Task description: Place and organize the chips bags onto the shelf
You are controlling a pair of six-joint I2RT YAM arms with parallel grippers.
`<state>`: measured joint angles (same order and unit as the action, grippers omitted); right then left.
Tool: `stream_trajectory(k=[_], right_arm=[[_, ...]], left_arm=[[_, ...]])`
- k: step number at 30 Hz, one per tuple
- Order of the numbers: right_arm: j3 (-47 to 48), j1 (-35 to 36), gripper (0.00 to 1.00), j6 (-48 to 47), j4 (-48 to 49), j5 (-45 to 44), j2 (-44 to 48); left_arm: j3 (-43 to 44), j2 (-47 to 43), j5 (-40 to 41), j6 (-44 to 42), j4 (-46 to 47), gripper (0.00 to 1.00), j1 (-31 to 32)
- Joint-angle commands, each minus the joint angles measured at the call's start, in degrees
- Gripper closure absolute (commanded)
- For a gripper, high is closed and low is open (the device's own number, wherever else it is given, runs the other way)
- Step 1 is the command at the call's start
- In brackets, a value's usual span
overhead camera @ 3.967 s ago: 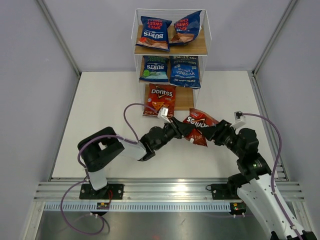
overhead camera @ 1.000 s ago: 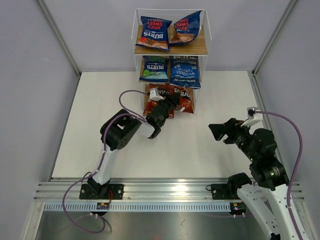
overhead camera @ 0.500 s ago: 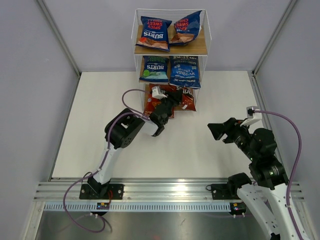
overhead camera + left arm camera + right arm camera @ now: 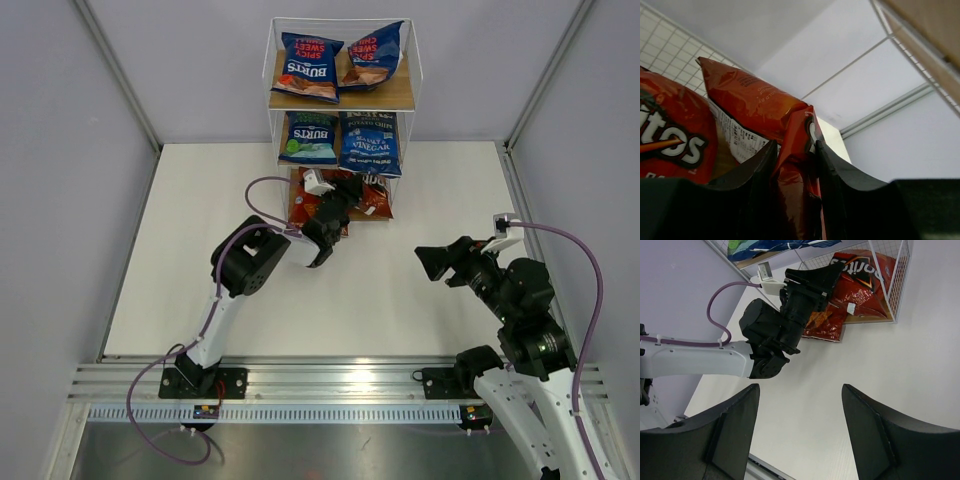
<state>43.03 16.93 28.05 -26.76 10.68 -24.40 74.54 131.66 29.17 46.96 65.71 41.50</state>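
Observation:
The shelf (image 4: 392, 96) stands at the table's far side. Two Burts bags (image 4: 308, 64) (image 4: 372, 50) lie on its top board. A third Burts bag (image 4: 308, 138) and the Sea Salt & Vinegar bag (image 4: 370, 145) stand on the middle tier. One Doritos bag (image 4: 299, 207) lies on the bottom board. My left gripper (image 4: 351, 189) reaches into the bottom tier, shut (image 4: 794, 146) on the edge of the second Doritos bag (image 4: 373, 199) (image 4: 760, 102), right of the first (image 4: 665, 140). My right gripper (image 4: 431, 262) (image 4: 800, 388) is open and empty over the table.
The shelf's white wire back (image 4: 670, 45) is close behind the bags, and its wire side (image 4: 900, 275) is at the bottom tier's right. The left arm (image 4: 715, 357) stretches across the table's middle. Grey walls and frame posts enclose the table.
Four seconds ago both grippers held the Doritos bag mid-table. The right gripper let go and drew back. The left gripper carried the bag into the bottom tier, edging right over the last second.

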Motion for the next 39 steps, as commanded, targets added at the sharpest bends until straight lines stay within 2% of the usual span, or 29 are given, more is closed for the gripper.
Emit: stream_trajectory(k=[1, 5, 15, 18, 21, 23, 24, 25, 28, 30, 35, 39], right_arm=[[-0.2, 0.3, 0.25, -0.6, 2.8, 0.9, 0.6], [-0.2, 0.3, 0.25, -0.6, 2.6, 0.8, 0.9], [-0.2, 0.4, 0.25, -0.7, 2.4, 1.1, 1.3], [-0.5, 0.2, 0.25, -0.3, 2.7, 1.1, 1.6], [-0.5, 0.3, 0.25, 0.0, 3.0, 1.3, 1.7], [-0.5, 0.4, 0.25, 0.1, 2.9, 1.5, 1.6], [-0.4, 0.4, 0.25, 0.2, 2.9, 1.5, 2.0], [-0.4, 0.3, 0.25, 0.4, 2.9, 1.6, 2.0], [-0.2, 0.3, 0.25, 0.5, 2.5, 1.6, 2.7], [-0.1, 0.3, 0.25, 0.8, 2.4, 1.4, 3.3], [0.2, 0.3, 0.25, 1.4, 2.1, 1.7, 4.1], [0.2, 0.3, 0.25, 1.7, 1.8, 1.7, 4.6]], left_arm=[[2.5, 0.0, 5.0, -0.3, -2.0, 0.60, -0.3], [5.3, 1.1, 4.8, -0.5, -5.8, 0.62, -0.1], [5.4, -0.2, 11.3, -0.2, -12.4, 0.60, 0.5], [4.4, -1.3, 12.0, -0.1, -14.0, 0.47, 1.0], [2.6, -2.5, 13.9, -1.2, -13.9, 0.42, 2.0], [1.9, -3.8, 15.0, -2.0, -14.3, 0.34, 2.4], [1.7, -4.3, 15.4, -2.1, -15.8, 0.32, 2.9], [1.6, -5.4, 16.0, -1.9, -16.9, 0.25, 3.2], [1.8, -7.3, 17.8, -0.2, -23.4, 0.13, 4.0], [2.5, -8.8, 19.3, 2.1, -31.3, 0.03, 4.6], [3.7, -11.8, 21.6, 13.1, -47.9, 0.01, 4.8], [3.0, -13.9, 21.0, 19.7, -56.3, 0.01, 4.8]])
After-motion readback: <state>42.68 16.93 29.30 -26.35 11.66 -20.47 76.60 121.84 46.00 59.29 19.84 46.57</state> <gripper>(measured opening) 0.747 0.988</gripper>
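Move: The left hand still pinches the red Doritos bag by a fold at the right half of the bottom shelf; the bag's middle is about 2 cm ahead, 3 cm right and 5 cm below the hand. The other Doritos bag lies some 10 cm left, level in reach, roughly 8 cm lower. The salt-and-vinegar bag, one shelf up, is about 2 cm ahead, 4 cm right and 11 cm higher. From the right hand, the pinched bag is some 30 cm ahead, 15 cm left and 20 cm below. Down first, with barely a centimetre of forward push, the left hand lowers the pinched bag about 4 cm onto the right half of the bottom shelf while the fingers begin to open. They spread fully and let go as the hand backs out some 5 cm, drifting left near the end; the wrist tips down about 25 degrees overall, rolling left side up and turning a little counter-clockwise. ##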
